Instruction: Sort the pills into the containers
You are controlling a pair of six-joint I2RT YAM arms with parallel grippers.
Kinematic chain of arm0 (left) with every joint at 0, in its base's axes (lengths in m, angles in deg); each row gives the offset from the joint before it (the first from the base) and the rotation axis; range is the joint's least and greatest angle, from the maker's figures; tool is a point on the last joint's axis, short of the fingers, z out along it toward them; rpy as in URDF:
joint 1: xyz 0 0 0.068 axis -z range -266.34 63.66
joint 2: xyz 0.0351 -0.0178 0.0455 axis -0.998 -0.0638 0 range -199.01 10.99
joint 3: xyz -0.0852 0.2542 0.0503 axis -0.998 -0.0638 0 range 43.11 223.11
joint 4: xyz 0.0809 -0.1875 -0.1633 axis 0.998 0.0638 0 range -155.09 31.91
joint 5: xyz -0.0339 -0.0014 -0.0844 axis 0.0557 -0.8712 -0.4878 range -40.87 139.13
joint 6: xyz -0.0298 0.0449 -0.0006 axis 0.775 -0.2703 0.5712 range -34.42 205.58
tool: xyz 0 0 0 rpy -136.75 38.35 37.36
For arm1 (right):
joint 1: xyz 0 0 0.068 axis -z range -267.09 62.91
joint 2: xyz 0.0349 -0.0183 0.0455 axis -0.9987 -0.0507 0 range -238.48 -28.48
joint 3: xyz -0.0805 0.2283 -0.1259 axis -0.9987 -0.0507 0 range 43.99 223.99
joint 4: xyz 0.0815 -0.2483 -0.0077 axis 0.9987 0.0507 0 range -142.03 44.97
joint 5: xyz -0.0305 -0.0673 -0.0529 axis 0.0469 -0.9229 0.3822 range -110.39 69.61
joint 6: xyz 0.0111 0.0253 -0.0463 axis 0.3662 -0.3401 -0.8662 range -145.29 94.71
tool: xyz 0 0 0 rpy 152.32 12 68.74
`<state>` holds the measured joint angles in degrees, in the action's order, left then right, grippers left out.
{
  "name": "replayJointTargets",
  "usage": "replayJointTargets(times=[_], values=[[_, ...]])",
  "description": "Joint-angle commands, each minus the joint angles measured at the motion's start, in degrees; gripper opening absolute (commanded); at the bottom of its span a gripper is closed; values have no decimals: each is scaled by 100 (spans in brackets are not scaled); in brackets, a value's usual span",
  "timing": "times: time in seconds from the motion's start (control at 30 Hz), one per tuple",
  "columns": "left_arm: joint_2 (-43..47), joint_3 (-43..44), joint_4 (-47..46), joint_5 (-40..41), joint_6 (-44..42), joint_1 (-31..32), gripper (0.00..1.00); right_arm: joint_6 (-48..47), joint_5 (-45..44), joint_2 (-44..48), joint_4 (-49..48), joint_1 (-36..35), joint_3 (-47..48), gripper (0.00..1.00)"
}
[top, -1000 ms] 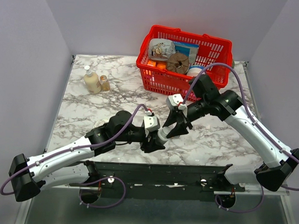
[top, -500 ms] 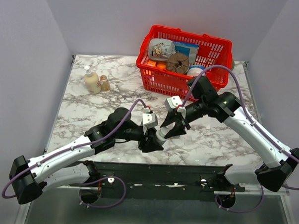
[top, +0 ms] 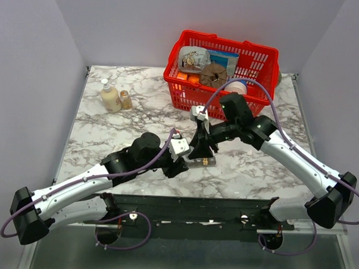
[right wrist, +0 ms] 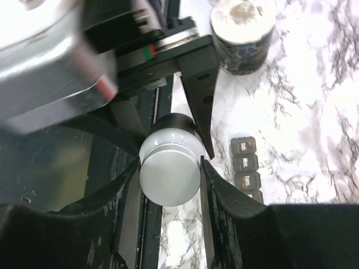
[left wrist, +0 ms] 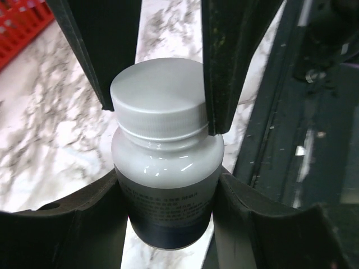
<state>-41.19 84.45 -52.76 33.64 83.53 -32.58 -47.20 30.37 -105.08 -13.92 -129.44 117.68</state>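
Observation:
A white pill bottle (left wrist: 165, 162) with a white screw cap (right wrist: 170, 174) and a dark label hangs between both grippers above the table's near edge. My left gripper (left wrist: 168, 224) is shut on the bottle's body. My right gripper (right wrist: 171, 190) is shut on the cap, and its fingers (left wrist: 235, 61) come down on either side of the cap in the left wrist view. The containers (right wrist: 245, 168), a dark grey strip with lids down, lie on the marble just right of the bottle. The pills themselves are hidden. In the top view the two grippers meet, left gripper (top: 179, 161) and right gripper (top: 201, 152).
A small round jar (right wrist: 242, 35) with a dark label stands on the marble beyond the bottle. At the back is a red basket (top: 193, 93) full of goods. Two small bottles (top: 112, 97) stand at the back left. A dark metal rail (top: 194, 203) runs along the near edge.
The right arm has swung left and turned its wrist, with its gripper over the bottle's cap. The left gripper and bottle shifted slightly left.

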Motion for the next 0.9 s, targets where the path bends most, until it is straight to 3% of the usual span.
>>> replayJointTargets(times=[0.0, 0.23, 0.3, 0.37, 0.63, 0.67, 0.77, 0.87], values=[[59, 533, -1568, 1179, -674, -14, 0, 1073, -321, -285, 417, -239, -303, 28], [-37, 480, -1788, 934, -456, -6, 0, 1585, 144, -531, 83, -239, -303, 28], [-46, 445, -1779, 802, -411, -6, 0, 1480, 399, -558, 91, -248, -224, 32], [-11, 393, -1709, 705, -306, -14, 0, 1296, 618, -523, 214, -239, -40, 43], [366, 76, -1445, 266, 177, -32, 0, 452, 1084, -347, 890, -90, 778, 71], [436, 32, -1384, 239, 178, -32, 0, 347, 1172, -347, 987, -72, 857, 79], [516, 5, -1270, 46, 362, -41, 0, -137, 1217, -277, 1347, -45, 1191, 92], [578, 14, -1251, -347, 485, -67, 0, -997, 1190, -250, 1970, -28, 1621, 100]])
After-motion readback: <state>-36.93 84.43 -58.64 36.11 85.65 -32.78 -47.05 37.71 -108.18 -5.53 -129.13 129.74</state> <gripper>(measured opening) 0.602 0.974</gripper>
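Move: The right fingers already pinch the white cap. The bottle body is in the left fingers, so the cap lies from the left hand about 4 cm above, 2 cm to its right and 1 cm ahead. From the right hand, the pill organizer lies on the table roughly 8 cm ahead, 3 cm to the right and 20 cm below. The round tin is some 27 cm to the right hand's left, 8 cm ahead and 18 cm lower. Finish twisting the cap clockwise with the right gripper while the left keeps its grip on the bottle and turns slightly the other way, both easing forward about 2 cm and slightly down. Then spread the right fingers almost fully to release the cap, and lift both hands some 6 cm, drawing the right one back about 3 cm as it rises. ##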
